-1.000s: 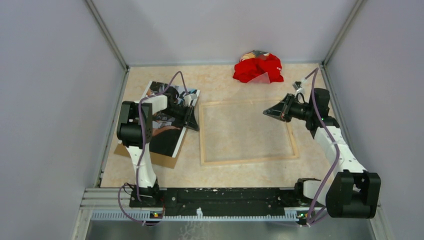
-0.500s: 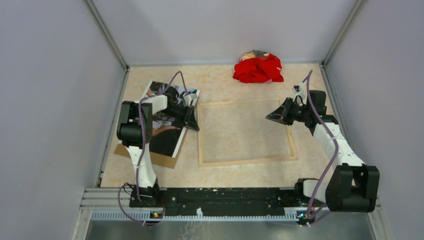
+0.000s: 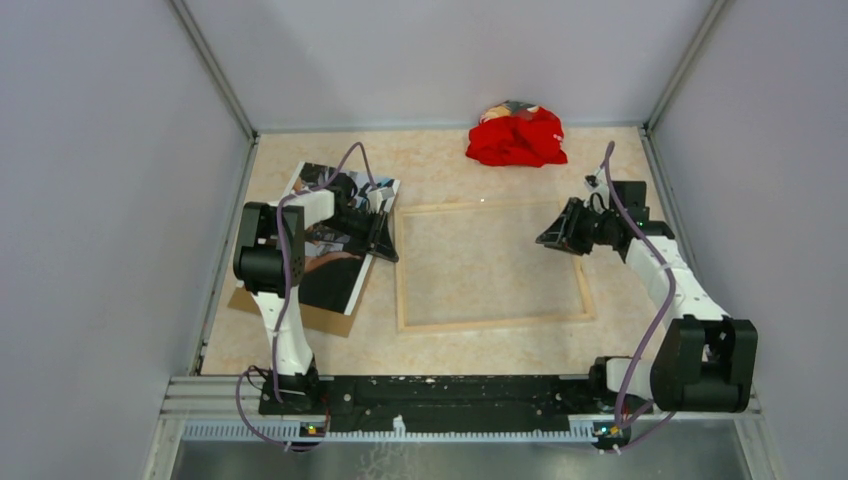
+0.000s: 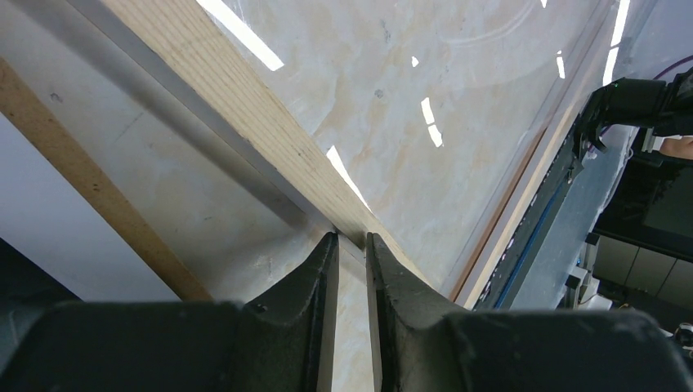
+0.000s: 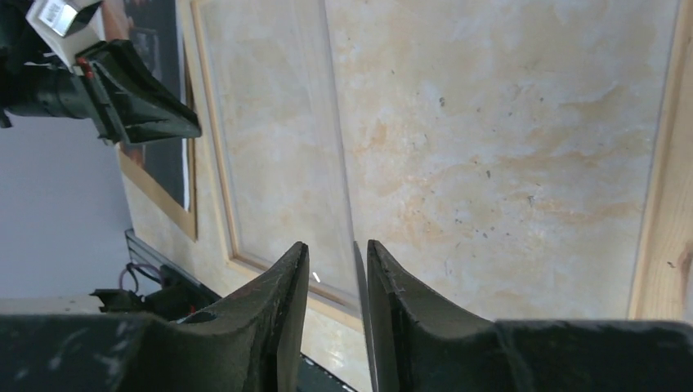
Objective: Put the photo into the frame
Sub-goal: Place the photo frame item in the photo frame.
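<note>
The frame (image 3: 490, 322) lies mid-table with its light wood back up. My left gripper (image 3: 390, 250) is shut on its left rail; in the left wrist view the wooden rail (image 4: 221, 90) runs in between the closed fingertips of that gripper (image 4: 351, 237). The photo (image 3: 325, 270) lies picture-up left of the frame, partly under the left arm. My right gripper (image 3: 545, 238) hovers over the frame's right side. In the right wrist view the right gripper (image 5: 337, 245) is open, and the thin edge of a clear pane (image 5: 278, 122) passes between the fingers, close to the right one.
A brown backing board (image 3: 300, 318) pokes out under the photo's near edge. A red cloth bundle (image 3: 515, 137) sits at the back. Grey walls close in on both sides, and the arms' base rail (image 3: 450, 390) runs along the near edge.
The right gripper has opened from shut and drawn back to the right and lower over the frame's right side. The left gripper, the frame and the photo have not moved.
</note>
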Controlling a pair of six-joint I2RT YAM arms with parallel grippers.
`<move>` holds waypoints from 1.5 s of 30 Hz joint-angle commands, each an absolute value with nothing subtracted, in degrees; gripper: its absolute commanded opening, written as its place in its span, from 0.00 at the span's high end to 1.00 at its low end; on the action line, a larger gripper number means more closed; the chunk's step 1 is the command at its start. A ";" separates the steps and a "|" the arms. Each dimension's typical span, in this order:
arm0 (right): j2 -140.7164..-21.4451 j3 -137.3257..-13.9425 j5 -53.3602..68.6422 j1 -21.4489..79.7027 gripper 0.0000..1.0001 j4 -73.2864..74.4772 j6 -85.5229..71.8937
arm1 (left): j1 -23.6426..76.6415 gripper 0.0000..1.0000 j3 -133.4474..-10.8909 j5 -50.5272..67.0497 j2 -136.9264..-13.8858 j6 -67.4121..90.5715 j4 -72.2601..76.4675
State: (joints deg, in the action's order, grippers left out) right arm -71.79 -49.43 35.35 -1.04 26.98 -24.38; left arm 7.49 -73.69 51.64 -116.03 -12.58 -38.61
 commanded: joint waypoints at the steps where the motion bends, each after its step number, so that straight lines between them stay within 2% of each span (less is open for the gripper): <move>1: -73.34 -53.37 31.36 0.75 0.63 29.69 -21.45 | 7.34 0.75 -73.39 53.69 -116.36 -13.38 -37.69; 7: -74.91 -55.68 24.50 3.37 0.52 32.03 -19.56 | 7.33 0.75 -73.17 53.79 -116.41 -13.45 -37.58; 15: -77.24 -57.20 16.25 5.88 0.46 34.16 -17.72 | 7.30 0.75 -73.20 53.98 -116.54 -13.51 -37.64; 31: -80.48 -56.50 4.52 7.95 0.42 33.83 -16.77 | 7.31 0.76 -73.39 54.32 -116.94 -13.45 -37.86; 45: -82.72 -55.74 0.91 8.09 0.41 33.23 -16.35 | 7.34 0.76 -73.51 54.39 -116.89 -13.38 -37.94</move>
State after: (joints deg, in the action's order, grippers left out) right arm -81.87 -54.54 3.42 7.49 34.30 -17.10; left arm 7.35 -73.67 52.51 -116.55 -12.58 -38.59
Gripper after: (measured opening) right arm 0.583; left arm 0.244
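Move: The right hand is at the raised right side of the clear sheet, whose middle lies about 14 cm to its left, 2 ahead and 6 lower. The frame's right rail, where that side is headed, has its middle about 8 cm to the hand's right, 3 ahead and 12 below; the near rail's middle is some 12 cm back, 10 left and 12 below. From the left hand, at the left rail, the right rail is roughly 38 cm to the right, level fore and aft, 2 lower. The right hand, its fingers already parting, spreads them to roughly twice their gap and sinks about 6.5 cm while easing some 5 cm to the right, bringing the clear sheet's raised side down towards the inside of the frame's right rail, the sheet's edge still against one finger. As it goes its wrist tilts about 30 degrees so that the fingers point far more steeply down, while the left hand stays put with its fingertips on the frame's left rail. ##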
